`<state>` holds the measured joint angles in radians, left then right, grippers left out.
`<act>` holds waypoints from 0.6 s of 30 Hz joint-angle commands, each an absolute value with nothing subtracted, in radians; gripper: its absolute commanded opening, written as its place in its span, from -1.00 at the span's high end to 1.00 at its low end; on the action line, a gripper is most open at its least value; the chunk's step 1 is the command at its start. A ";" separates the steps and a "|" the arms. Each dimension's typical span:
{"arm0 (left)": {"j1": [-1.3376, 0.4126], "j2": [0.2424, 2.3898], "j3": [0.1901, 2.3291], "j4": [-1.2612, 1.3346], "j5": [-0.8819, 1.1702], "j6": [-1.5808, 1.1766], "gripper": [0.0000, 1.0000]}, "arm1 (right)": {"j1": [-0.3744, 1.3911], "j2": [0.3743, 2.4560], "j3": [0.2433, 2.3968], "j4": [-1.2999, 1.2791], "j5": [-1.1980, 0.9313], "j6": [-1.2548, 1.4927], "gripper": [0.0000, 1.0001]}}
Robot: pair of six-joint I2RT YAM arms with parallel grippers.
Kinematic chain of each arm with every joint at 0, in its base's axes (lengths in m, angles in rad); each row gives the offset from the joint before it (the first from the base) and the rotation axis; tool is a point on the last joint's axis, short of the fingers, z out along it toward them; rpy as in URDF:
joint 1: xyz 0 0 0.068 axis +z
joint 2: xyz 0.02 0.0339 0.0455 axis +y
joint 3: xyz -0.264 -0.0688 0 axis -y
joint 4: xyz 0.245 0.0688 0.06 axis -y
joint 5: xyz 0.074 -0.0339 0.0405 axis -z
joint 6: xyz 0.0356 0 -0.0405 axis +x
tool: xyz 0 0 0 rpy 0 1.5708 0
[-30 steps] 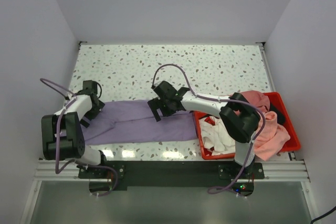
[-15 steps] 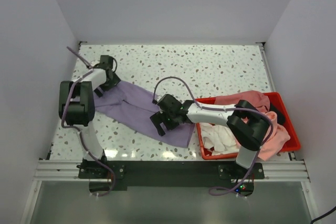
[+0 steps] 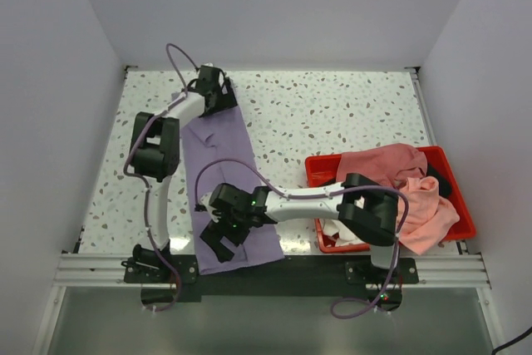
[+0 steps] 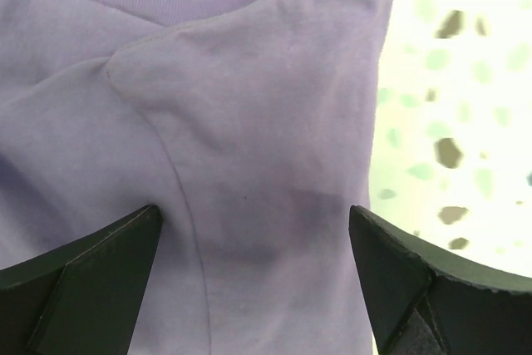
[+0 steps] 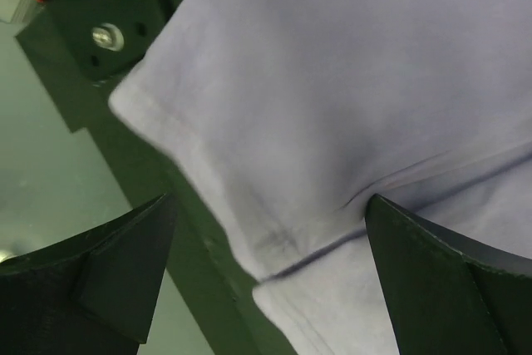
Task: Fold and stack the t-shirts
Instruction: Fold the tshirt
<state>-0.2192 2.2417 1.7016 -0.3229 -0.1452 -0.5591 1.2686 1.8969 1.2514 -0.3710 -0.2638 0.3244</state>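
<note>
The lavender t-shirt [image 3: 220,164] lies stretched in a long strip from the far left of the table to its near edge. My left gripper [image 3: 219,102] is at the shirt's far end, open. Its view shows the collar area [image 4: 249,122] flat under the spread gripper [image 4: 253,214]. My right gripper [image 3: 216,240] is at the near end, open too. Between that spread gripper [image 5: 270,199] lies the shirt's hem [image 5: 332,81], hanging over the table edge. A salmon t-shirt [image 3: 382,160], a pink one [image 3: 424,205] and a white one [image 3: 341,229] are bunched in the bin.
The red plastic bin [image 3: 320,164] stands at the near right, with a shirt spilling over its near side. A black mounting rail [image 3: 332,270] runs along the near edge and shows under the hem as the rail [image 5: 191,239]. White walls close in the speckled table [image 3: 332,114].
The lavender shirt swung from lying across the table to lying lengthwise. My left gripper went to the far side, and my right gripper came to the near edge.
</note>
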 commanded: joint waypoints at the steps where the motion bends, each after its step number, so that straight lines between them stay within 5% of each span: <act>1: -0.236 2.309 1.779 -0.219 0.038 -0.460 -1.00 | 1.269 1.917 1.373 -0.422 -0.312 0.287 -0.98; 11: -0.276 2.375 1.943 -0.193 0.181 -0.413 -1.00 | 1.246 1.870 1.528 -0.485 -0.176 0.302 -0.98; 18: -0.282 2.254 2.013 -0.382 -0.092 -0.307 -1.00 | 1.016 1.637 1.329 -0.459 -0.127 0.383 -0.98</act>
<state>-0.2779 2.3589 1.9842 -0.3119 0.0483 -0.3885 1.1328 1.7767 1.3861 -0.4572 -0.1745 0.3359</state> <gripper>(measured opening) 0.997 0.987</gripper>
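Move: The folded t-shirt lies lengthwise under both open hands, its middle some 25 cm back of the left hand and 22 cm ahead of the right, neither left nor right of either. Its far right corner is about 5 cm ahead and 3 cm right of the left hand; its near end is some 5 cm back and 4 cm right of the right hand. All are roughly level with the fingertips. Open left fingers drag the t-shirt's far end about 8 cm right, then lift; right hand rises, going forward. ##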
